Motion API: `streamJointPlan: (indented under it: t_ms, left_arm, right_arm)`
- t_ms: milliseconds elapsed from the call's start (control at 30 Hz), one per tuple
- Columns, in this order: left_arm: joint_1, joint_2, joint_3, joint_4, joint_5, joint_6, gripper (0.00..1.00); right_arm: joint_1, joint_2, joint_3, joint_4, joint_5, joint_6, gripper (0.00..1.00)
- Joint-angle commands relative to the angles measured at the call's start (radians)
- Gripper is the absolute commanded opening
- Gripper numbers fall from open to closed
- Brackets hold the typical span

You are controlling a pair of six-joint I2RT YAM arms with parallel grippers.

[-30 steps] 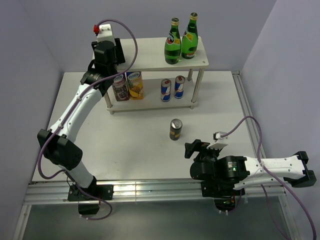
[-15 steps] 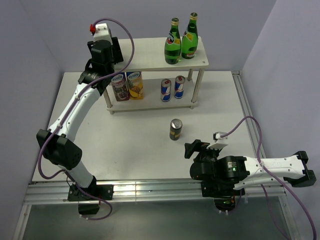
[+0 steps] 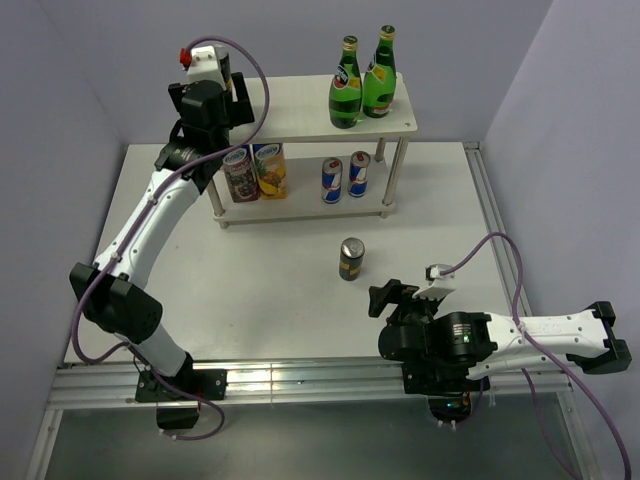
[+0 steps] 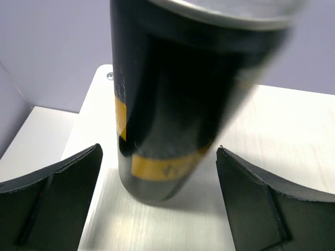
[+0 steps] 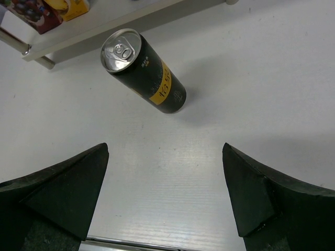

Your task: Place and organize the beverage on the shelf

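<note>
On the shelf's (image 3: pixel 300 105) top board (image 4: pixel 272 130), at its left end, a dark can with a yellow band (image 4: pixel 167 94) stands upright. My left gripper (image 4: pixel 158 157) is open around it, and both fingers stand clear of its sides. The left wrist (image 3: pixel 232 92) hides this can from above. Two green bottles (image 3: pixel 362 85) stand at the board's right end. Two blue-and-silver cans (image 3: pixel 345 178) are on the lower board. A second dark can (image 3: pixel 351 258) (image 5: pixel 144 70) stands on the table, ahead of my open, empty right gripper (image 3: pixel 385 298) (image 5: pixel 165 151).
Two colourful juice cartons, one purple (image 3: pixel 241 173) and one yellow (image 3: pixel 271 170), sit at the left of the lower board. Thin metal legs (image 3: pixel 389 180) hold the shelf up. A metal rail (image 3: pixel 300 385) runs along the table's near edge, and walls close in on three sides.
My left gripper has opened and let go of the dark can on the top board, and its wrist has shifted slightly back and left. The right arm has not moved.
</note>
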Motion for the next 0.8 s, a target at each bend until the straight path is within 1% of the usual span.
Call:
streamJointPlan:
  t_ms: [0, 100, 267, 367, 400, 433, 467, 500, 533, 567, 600, 633, 667, 700, 733, 767]
  left_arm:
    - [-0.042, -0.092, 0.015, 0.012, -0.027, 0.019, 0.97]
    - [-0.094, -0.138, 0.011, 0.008, -0.053, 0.042, 0.97]
    - [-0.133, -0.218, 0.011, -0.057, -0.018, 0.017, 0.98]
    - [-0.200, -0.282, -0.029, -0.093, 0.002, 0.016, 0.98]
    - [-0.248, -0.301, -0.057, -0.093, 0.040, 0.014, 0.98]
    - [-0.271, -0.356, -0.093, -0.084, 0.072, 0.011, 0.98]
    - [-0.298, -0.385, -0.194, -0.069, 0.101, 0.006, 0.98]
    - [-0.347, -0.416, -0.253, -0.025, 0.132, 0.000, 0.99]
    - [-0.371, -0.477, -0.388, 0.010, 0.179, -0.010, 0.99]
    - [-0.415, -0.503, -0.463, 0.044, 0.198, -0.027, 0.99]
    - [-0.432, -0.525, -0.532, 0.116, 0.230, -0.055, 0.99]
    - [-0.447, -0.554, -0.664, 0.149, 0.262, -0.076, 0.99]
    - [-0.473, -0.560, -0.730, 0.228, 0.276, -0.124, 0.99]
    - [-0.487, -0.565, -0.791, 0.282, 0.305, -0.136, 0.98]
    - [-0.501, -0.563, -0.913, 0.346, 0.330, -0.147, 0.98]
    - [-0.548, -0.560, -0.969, 0.397, 0.315, -0.155, 0.97]
  right_arm:
    - [0.008, 0.009, 0.006, -0.018, 0.054, 0.040, 0.96]
    - [0.008, 0.010, 0.008, -0.022, 0.053, 0.045, 0.96]
    - [0.008, 0.020, 0.011, -0.030, 0.059, 0.055, 0.96]
    - [0.009, 0.024, 0.012, -0.041, 0.060, 0.066, 0.96]
    - [0.008, 0.023, 0.014, -0.044, 0.059, 0.068, 0.96]
    - [0.008, 0.023, 0.014, -0.048, 0.060, 0.075, 0.96]
    - [0.009, 0.023, 0.012, -0.048, 0.060, 0.077, 0.96]
    - [0.008, 0.021, 0.014, -0.048, 0.060, 0.077, 0.96]
    - [0.008, 0.018, 0.014, -0.050, 0.063, 0.078, 0.96]
    - [0.008, 0.020, 0.014, -0.051, 0.064, 0.078, 0.96]
    - [0.008, 0.018, 0.014, -0.055, 0.067, 0.083, 0.96]
    - [0.009, 0.020, 0.014, -0.064, 0.068, 0.095, 0.96]
    - [0.009, 0.020, 0.012, -0.068, 0.071, 0.103, 0.96]
    - [0.008, 0.021, 0.012, -0.068, 0.071, 0.111, 0.96]
    - [0.008, 0.021, 0.014, -0.074, 0.073, 0.114, 0.96]
    - [0.008, 0.023, 0.014, -0.078, 0.074, 0.117, 0.96]
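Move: The next thing for the left hand is the black can left on the table, about 31 cm to its right, some 18 cm back and about 32 cm below. About 2 cm ahead of the open left fingers, at their height, stands the can just released on the top shelf. The nearer Red Bull can is on the lower shelf, about 18 cm beyond the table can and 3 cm to its left. From the right hand, the table can lies about 15 cm ahead, 10 cm left and 8 cm below. The left arm draws its wide-open fingers back off the black can on the top shelf, some 22 cm in all, rising about 8 cm at first to clear it and drifting right. Over the last third it speeds to the right and drops steeply by some 17 cm to below its starting height, while the wrist turns about 40 degrees clockwise so the fingers, still open and empty, swing towards the can on the table. ##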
